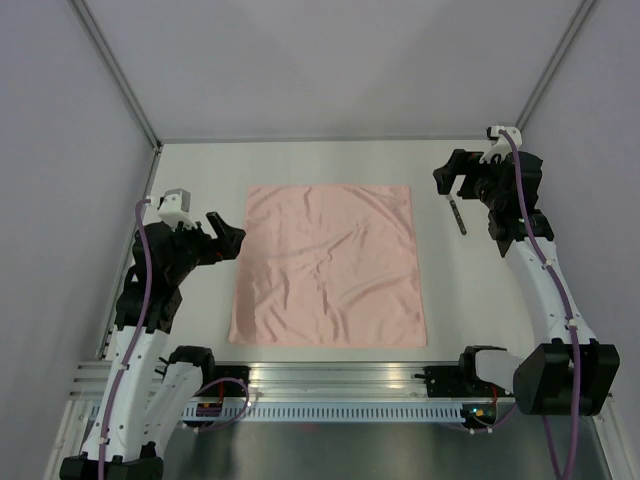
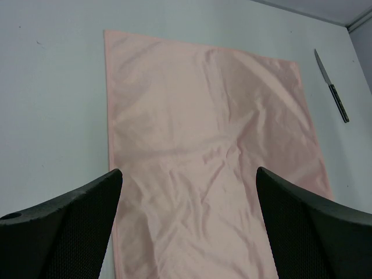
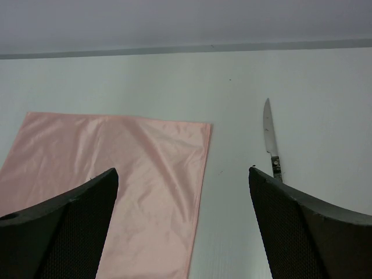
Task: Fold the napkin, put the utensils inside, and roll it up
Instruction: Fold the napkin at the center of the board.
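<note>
The salmon-pink napkin (image 1: 328, 265) lies spread flat and slightly wrinkled in the middle of the table. It fills the left wrist view as the napkin (image 2: 209, 145), and its far right corner shows in the right wrist view (image 3: 116, 168). One of the utensils, a slim dark-handled knife (image 1: 457, 216), lies on the table right of the cloth, also seen as the knife (image 2: 332, 87) (image 3: 269, 139). My left gripper (image 1: 228, 228) (image 2: 189, 174) hangs open just off the napkin's left edge. My right gripper (image 1: 452, 178) (image 3: 183, 171) is open above the knife's far end, holding nothing.
Grey walls enclose the white table (image 1: 200, 170) on three sides. A metal rail (image 1: 340, 378) with the arm bases runs along the near edge.
</note>
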Robot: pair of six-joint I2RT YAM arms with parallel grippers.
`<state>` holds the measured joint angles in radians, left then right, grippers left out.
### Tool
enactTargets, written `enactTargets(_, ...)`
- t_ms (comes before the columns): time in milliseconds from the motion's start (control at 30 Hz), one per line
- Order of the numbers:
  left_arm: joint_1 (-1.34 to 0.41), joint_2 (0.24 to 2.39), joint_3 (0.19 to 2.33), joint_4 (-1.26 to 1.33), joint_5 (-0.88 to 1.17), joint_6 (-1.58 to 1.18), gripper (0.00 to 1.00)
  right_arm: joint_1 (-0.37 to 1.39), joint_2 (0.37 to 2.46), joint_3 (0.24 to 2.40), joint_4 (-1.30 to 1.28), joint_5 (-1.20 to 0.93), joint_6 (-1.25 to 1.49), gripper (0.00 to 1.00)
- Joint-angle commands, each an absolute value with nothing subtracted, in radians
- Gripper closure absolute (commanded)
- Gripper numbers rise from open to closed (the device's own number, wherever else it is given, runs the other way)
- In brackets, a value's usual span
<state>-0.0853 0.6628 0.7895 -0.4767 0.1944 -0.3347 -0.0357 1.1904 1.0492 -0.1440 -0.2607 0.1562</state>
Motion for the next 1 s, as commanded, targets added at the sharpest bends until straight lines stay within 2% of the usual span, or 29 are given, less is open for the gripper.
enactTargets(0, -0.081, 0.658, 0.788, -0.46, 0.224, -0.331, 0.0, -0.035, 1.187, 1.054, -0.149, -0.258, 0.144, 0.02)
enactTargets(233, -0.081, 0.666, 0.871, -0.474, 0.218, -0.327, 0.0, 0.047, 1.203, 1.077, -0.189, -0.291, 0.083, 0.02)
enactTargets(367, -0.081, 0.698, 1.004, -0.502, 0.212, -0.331, 0.0, 0.176, 1.27, 1.129, -0.219, -0.258, 0.058, 0.1)
enactTargets(567, -0.081, 0.764, 1.25, -0.561, 0.201, -0.35, 0.0, 0.639, 1.437, 1.219, -0.262, -0.04, -0.049, 0.19)
enactTargets(600, -0.081, 0.772, 1.284, -0.572, 0.19, -0.351, 0.0, 0.76, 1.463, 1.235, -0.256, -0.026, -0.055, 0.2)
enactTargets(700, -0.081, 0.792, 1.391, -0.613, 0.181, -0.362, 0.0, 0.964, 1.596, 1.285, -0.244, 0.018, -0.089, 0.24)
enactTargets(800, -0.081, 0.79, 1.46, -0.647, 0.17, -0.374, 0.0, 1.108, 1.744, 1.366, -0.242, 0.023, -0.1, 0.3)
enactTargets(967, -0.08, 0.769, 1.549, -0.709, 0.13, -0.374, 0.0, 1.247, 1.929, 1.459, -0.209, 0.015, -0.107, 0.36)
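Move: The napkin lies flat. Its near left corner is roughly 51 cm to the right hand's left, 30 cm back and 27 cm below. The napkin's middle lies about 29 cm to that hand's left and 8 cm back, and the knife roughly 8 cm ahead and 6 cm to its right, both on the table. From the left hand, the same corner is some 16 cm back, about 1 cm left and 24 cm down. Leftward in a fast sweep, the right hand crosses over the napkin about 43 cm towards its near left corner, also drawing back and sinking, while it swings counter-clockwise some 65 degrees, its left side dips, and its fingers close about a third of the way on nothing. The left hand lifts about 24 cm clear, tipping upward, fingers still wide. ##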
